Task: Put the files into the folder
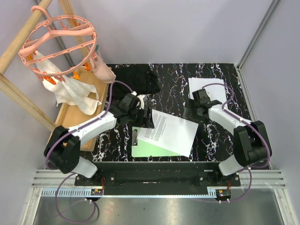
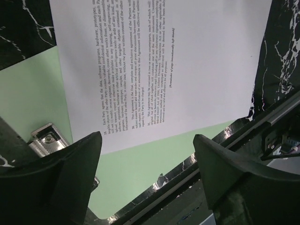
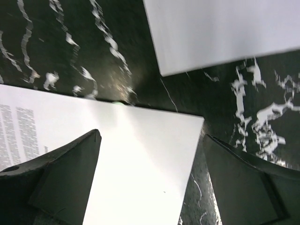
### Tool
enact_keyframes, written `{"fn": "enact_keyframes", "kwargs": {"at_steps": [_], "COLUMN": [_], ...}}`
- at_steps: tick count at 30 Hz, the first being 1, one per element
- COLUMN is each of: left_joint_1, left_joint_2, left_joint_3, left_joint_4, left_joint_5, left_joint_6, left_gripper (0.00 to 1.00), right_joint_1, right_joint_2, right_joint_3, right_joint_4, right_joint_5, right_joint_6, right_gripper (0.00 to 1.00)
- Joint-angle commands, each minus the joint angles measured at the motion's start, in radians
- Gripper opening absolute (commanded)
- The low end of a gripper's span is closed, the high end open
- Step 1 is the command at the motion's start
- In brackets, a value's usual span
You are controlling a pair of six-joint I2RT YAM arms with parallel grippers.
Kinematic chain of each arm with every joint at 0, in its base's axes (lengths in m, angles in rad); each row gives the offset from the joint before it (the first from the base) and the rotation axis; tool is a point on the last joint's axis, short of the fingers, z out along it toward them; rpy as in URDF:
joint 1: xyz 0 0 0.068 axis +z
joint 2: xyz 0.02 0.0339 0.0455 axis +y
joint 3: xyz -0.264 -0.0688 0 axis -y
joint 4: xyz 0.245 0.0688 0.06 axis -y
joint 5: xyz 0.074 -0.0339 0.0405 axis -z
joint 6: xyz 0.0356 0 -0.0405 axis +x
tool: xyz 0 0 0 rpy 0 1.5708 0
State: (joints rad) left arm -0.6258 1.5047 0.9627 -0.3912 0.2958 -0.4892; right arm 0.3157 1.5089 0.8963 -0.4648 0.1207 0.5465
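The light-green folder [image 1: 154, 149] lies flat near the front of the black marbled table, its metal clip [image 2: 47, 138] at the left short edge. A printed file [image 1: 168, 131] rests skewed on it, overhanging the right side. A second, blank file [image 1: 206, 86] lies at the back right. My left gripper [image 1: 146, 116] hovers open over the printed sheet [image 2: 159, 70] and the folder's green edge [image 2: 154, 157], with nothing between its fingers. On the other side, my right gripper [image 1: 196, 111] is open above that sheet's far right corner [image 3: 140, 159], and the blank file [image 3: 220, 33] lies beyond it.
A pink hanger rack [image 1: 61, 42] with a white cloth [image 1: 75, 91] stands over a wooden board [image 1: 75, 117] at the left. Black fabric [image 1: 136, 77] lies at the back centre. Grey walls enclose the table; a metal rail [image 1: 159, 180] runs along the front.
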Motion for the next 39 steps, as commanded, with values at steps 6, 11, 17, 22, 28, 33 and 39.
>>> {"fn": "enact_keyframes", "kwargs": {"at_steps": [6, 11, 17, 22, 28, 33, 39], "left_joint_1": [0.049, 0.049, 0.051, 0.049, 0.040, 0.023, 0.012], "left_joint_2": [-0.101, -0.045, -0.008, 0.012, 0.052, 0.060, 0.008], "left_joint_3": [-0.031, -0.084, -0.102, -0.120, -0.119, -0.125, -0.154], "left_joint_4": [-0.112, -0.055, -0.037, -0.028, -0.021, -0.032, -0.052], "left_joint_5": [-0.267, -0.291, -0.293, -0.291, -0.279, -0.282, -0.281], "left_joint_6": [0.051, 0.017, -0.008, -0.015, -0.020, -0.034, -0.045], "left_gripper": [0.82, 0.70, 0.64, 0.58, 0.49, 0.49, 0.53], "right_joint_1": [0.098, 0.193, 0.324, 0.333, 0.333, 0.333, 0.333], "right_joint_2": [0.030, 0.123, 0.221, 0.214, 0.165, 0.145, 0.175], "right_joint_3": [0.174, 0.299, 0.328, 0.219, 0.165, 0.153, 0.136], "right_joint_4": [0.023, 0.047, 0.101, 0.163, 0.160, 0.153, 0.158], "right_joint_5": [-0.117, -0.242, -0.302, -0.325, -0.274, -0.279, -0.297], "right_joint_6": [-0.177, -0.061, 0.016, 0.056, 0.027, 0.026, 0.030], "right_gripper": [1.00, 0.93, 0.79, 0.76, 0.77, 0.78, 0.78]}}
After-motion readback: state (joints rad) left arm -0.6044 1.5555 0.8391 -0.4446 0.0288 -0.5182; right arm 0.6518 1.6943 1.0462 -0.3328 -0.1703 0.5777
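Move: Down to the left of the left hand lies the folder's metal clip, about 7 cm left, 3 cm back and 8 cm below; the middle of the file lies some 13 cm to that hand's right, level with it and 8 cm below. For the right hand, the file's printed end is about 19 cm left, 2 cm back and 4 cm below, with the clip roughly 32 cm left and 6 cm back. The paper stack is about 18 cm ahead of the right hand and 11 cm to its right. Swinging about 7 cm left with a short rise first, the left hand then sinks to some 7 cm below its start, rolling more upright and narrowing its fingers to about half open, one on each side of the clip. The right hand rises and sweeps nearly 20 cm left over the file, then sinks and draws back some 6 cm to its printed end, turning about 25 degrees counter-clockwise, fingers narrowing a little; contact can't be seen. ##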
